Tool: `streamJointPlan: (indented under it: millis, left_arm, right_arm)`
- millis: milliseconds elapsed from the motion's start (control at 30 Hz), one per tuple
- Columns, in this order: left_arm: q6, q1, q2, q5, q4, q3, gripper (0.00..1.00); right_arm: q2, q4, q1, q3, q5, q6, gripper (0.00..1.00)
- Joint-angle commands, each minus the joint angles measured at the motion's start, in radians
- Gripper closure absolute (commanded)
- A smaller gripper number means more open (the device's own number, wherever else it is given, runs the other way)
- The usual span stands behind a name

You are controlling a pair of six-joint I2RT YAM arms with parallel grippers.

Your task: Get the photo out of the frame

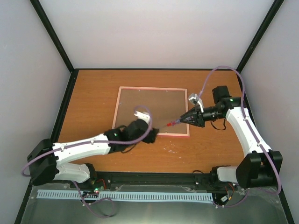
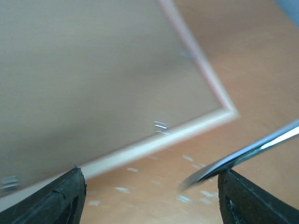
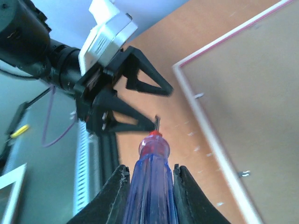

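Observation:
The frame [image 1: 152,111] lies flat on the table with its brown back board up and its pink border [image 1: 154,87] showing. The photo is hidden under the board. My right gripper [image 1: 183,120] is shut on a screwdriver [image 1: 172,124] with a blue-and-red handle [image 3: 153,149]. Its metal tip [image 2: 247,154] hovers just off my left gripper's fingers. My left gripper [image 1: 154,132] is open and empty over the table by the frame's near edge [image 2: 154,144], facing the screwdriver tip. It also shows in the right wrist view [image 3: 161,107].
Small metal tabs [image 3: 243,174] sit along the board's edges [image 2: 160,126]. Pale flecks dot the orange table [image 1: 201,149] in front of the frame. Black rails and white walls enclose the table.

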Motion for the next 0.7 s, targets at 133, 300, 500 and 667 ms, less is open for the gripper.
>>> streamJointPlan:
  millis: [133,300,500,667]
  left_arm:
    - [-0.207,0.523,-0.131,0.124,-0.185,-0.107,0.2]
    - [-0.144,0.75,-0.057,0.209,-0.145,-0.098,0.26]
    - [-0.015,0.842,0.135,0.247,-0.098,-0.014,0.39]
    - [0.024,0.864,0.257,0.221,-0.087,0.041,0.47]
  right_arm:
    - [-0.179,0.633,-0.09,-0.209,0.115,0.476,0.97]
    - [-0.222,0.723,-0.092,-0.278,0.161,0.495,0.97]
    - [-0.223,0.696,-0.091,-0.308,0.123,0.463,0.97]
    - [-0.222,0.697,-0.092,-0.308,0.103,0.468,0.97]
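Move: The left hand, open and empty, is headed for the frame's left bar, some 15 cm ahead, 25 cm to its left and 14 cm below; the frame's near left corner is about 4 cm ahead and 27 cm left. The screwdriver is roughly 6 cm ahead, 7 cm right and 5 cm above. The right hand holds that screwdriver by its handle; the near bar's right-hand clip lies about 5 cm ahead, 8 cm left and 22 cm below. Swing the left gripper away from the screwdriver shaft, about 23 cm left and 13 forward, sinking steeper late to hover over the frame's left bar; turn it some 40 degrees counter-clockwise, tip the fingers down and partly close them. Meanwhile, keep the right grip on the handle, ease forward, slightly right and down, and turn 20 degrees clockwise. ##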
